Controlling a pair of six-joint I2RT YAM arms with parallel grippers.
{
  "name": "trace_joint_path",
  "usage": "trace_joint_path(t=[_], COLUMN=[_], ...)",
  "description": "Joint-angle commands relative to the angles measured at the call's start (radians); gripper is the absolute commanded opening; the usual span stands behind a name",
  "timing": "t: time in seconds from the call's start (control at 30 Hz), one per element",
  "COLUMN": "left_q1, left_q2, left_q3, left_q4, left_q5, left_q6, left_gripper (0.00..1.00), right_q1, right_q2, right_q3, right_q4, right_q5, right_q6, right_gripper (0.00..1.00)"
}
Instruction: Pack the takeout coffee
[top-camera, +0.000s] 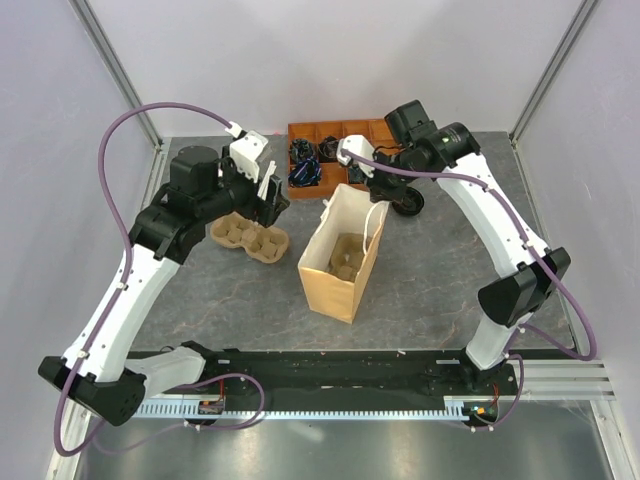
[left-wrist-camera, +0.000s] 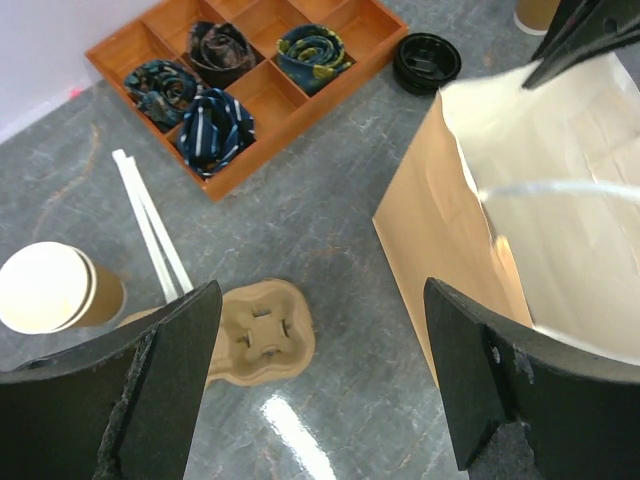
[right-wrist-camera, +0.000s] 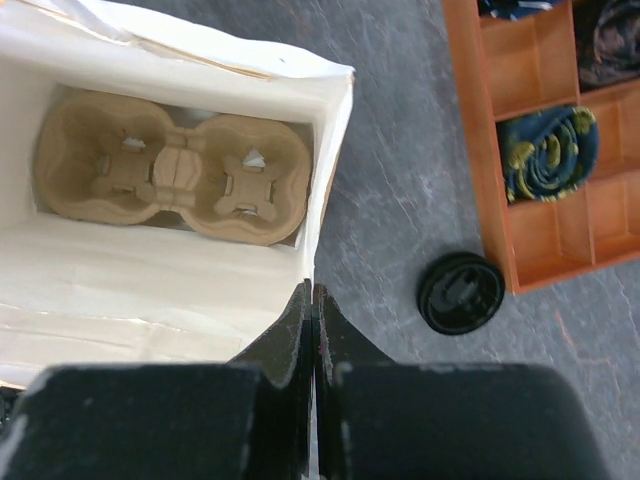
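Note:
No lidded takeout coffee shows in any view. A tan cup (left-wrist-camera: 540, 12) is cut off at the top edge of the left wrist view, and I cannot tell whether it has a lid. The open paper bag (top-camera: 335, 275) stands mid-table with a pulp cup carrier (right-wrist-camera: 175, 165) on its floor. My right gripper (right-wrist-camera: 313, 295) is shut on the bag's far rim (right-wrist-camera: 325, 180). My left gripper (left-wrist-camera: 320, 330) hangs open left of the bag, above a second pulp carrier (left-wrist-camera: 262, 330) on the table, with nothing between its fingers.
A lidless tan cup (left-wrist-camera: 50, 290) stands at the left. A loose black lid (right-wrist-camera: 460, 293) lies by the wooden tray (left-wrist-camera: 330, 85) of rolled ties at the back. Two white sticks (left-wrist-camera: 150, 225) lie between the cup and the tray.

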Motion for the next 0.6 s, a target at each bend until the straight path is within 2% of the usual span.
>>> trace_joint_path(t=[0.0, 0.27, 0.57], left_q1=[0.011, 0.012, 0.014], left_q2=[0.027, 0.07, 0.087], left_q3=[0.015, 0.032, 0.031], left_q4=[-0.004, -0.001, -0.001], left_q5=[0.075, 0.112, 0.126], left_q6=[-0.059, -0.065, -0.072], left_gripper=[0.89, 0.89, 0.89], right_q1=[-0.064, -0.184, -0.199], right_q2=[-0.013, 0.051, 0.139], right_q3=[0.027, 0.086, 0.171], right_q4=[-0.033, -0.034, -0.03], right_q5=[-0.008, -0.03, -0.054], right_q6=[-0.087, -0.142, -0.204], right_gripper=[0.0, 0.0, 0.0])
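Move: The takeout bag, held at its far rim by the right hand, stands open with its middle about 11 cm back from that hand, 6 cm to its left and 13 cm below. The black cup lid lies roughly 10 cm ahead and 11 cm to the right, the orange organizer some 21 cm ahead and 4 cm left, both well below on the table. From the left hand, the bag's middle is about 14 cm right, 5 cm back and 20 cm down. The bag's far rim stays pinched in the right hand's shut fingers and is pulled about 6 cm to the right and as much forward, towards the black lid, rightward leading at first; the hand turns some 5 degrees clockwise and sinks a centimetre. The left hand, wide open and empty, lowers about 3 cm and drifts slightly right. ##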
